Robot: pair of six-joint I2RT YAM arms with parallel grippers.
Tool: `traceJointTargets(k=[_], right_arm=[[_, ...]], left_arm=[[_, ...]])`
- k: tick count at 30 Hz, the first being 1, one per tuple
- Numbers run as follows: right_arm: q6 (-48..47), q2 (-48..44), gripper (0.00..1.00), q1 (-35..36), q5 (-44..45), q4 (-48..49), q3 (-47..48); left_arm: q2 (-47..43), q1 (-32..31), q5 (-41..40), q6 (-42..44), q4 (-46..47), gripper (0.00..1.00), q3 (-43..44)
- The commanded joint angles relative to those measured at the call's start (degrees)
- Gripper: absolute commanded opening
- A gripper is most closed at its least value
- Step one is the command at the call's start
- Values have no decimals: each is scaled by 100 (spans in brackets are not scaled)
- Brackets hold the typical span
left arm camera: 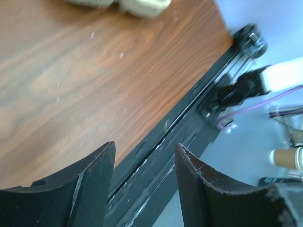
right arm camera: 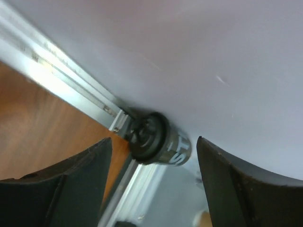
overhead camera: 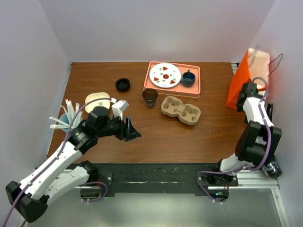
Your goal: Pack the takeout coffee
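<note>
The takeout coffee (overhead camera: 150, 97), a small dark brown cup, stands upright mid-table just in front of the pink tray (overhead camera: 195, 91). My left gripper (overhead camera: 130, 130) hovers high over the table, down and left of the cup and well apart from it. Its jaws are open and empty. In the left wrist view the left gripper (left arm camera: 144, 151) faces the table's near edge and the black rail (left arm camera: 189, 127). My right gripper (overhead camera: 268, 112) is folded back at the right edge beside the orange bag (overhead camera: 240, 80). Seen from its wrist, the right gripper (right arm camera: 154, 142) is open and empty.
A cardboard cup carrier (overhead camera: 180, 109) lies right of the cup. A flat black disc (overhead camera: 122, 84) sits to the cup's left. The tray holds a patterned plate (overhead camera: 164, 75) and a blue mug (overhead camera: 188, 78). A cream container (overhead camera: 97, 100) and a cup of straws (overhead camera: 65, 120) stand at left.
</note>
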Motion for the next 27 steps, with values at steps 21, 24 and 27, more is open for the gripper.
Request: traceJointTargets(k=[21,24,27], right_arm=[[-7703,-1876,71,-1506,-1609,-437,-2329],[-7783,-1911,73,-1675,-1792,-366,-2444],[-8038,-1805,73,-1701,-1520,-17,-2769]], left_arm=[[-1364,-334,-864,677,-64,61,-612],[-1435,-334,-953,616,-12,61,-647],[-1488,-334,-996,624,-64,61,-621]])
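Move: The fallen coffee cup rests off the table in the gap by the right wall, about 15 cm back from the right hand, 4 cm to its right and 15 cm below. The table's front right corner is some 13 cm back and 2 cm left of that hand, about 16 cm down; the orange bag stands about 20 cm ahead, 4 cm left and slightly lower. From the left hand the cup lies roughly 65 cm right, 9 cm back and 20 cm below. The right hand, empty and open, first swings a few centimetres left with a small rise, then draws back about 12 cm from the bag towards the fallen cup, sinking to end some 7 cm lower and easing back to the right, while the wrist rolls and tilts nearly 50 degrees in all so the fingers point more steeply down at the cup. The left hand, also open and empty, drifts about 3 cm left and slightly back, its wrist turning a little. ##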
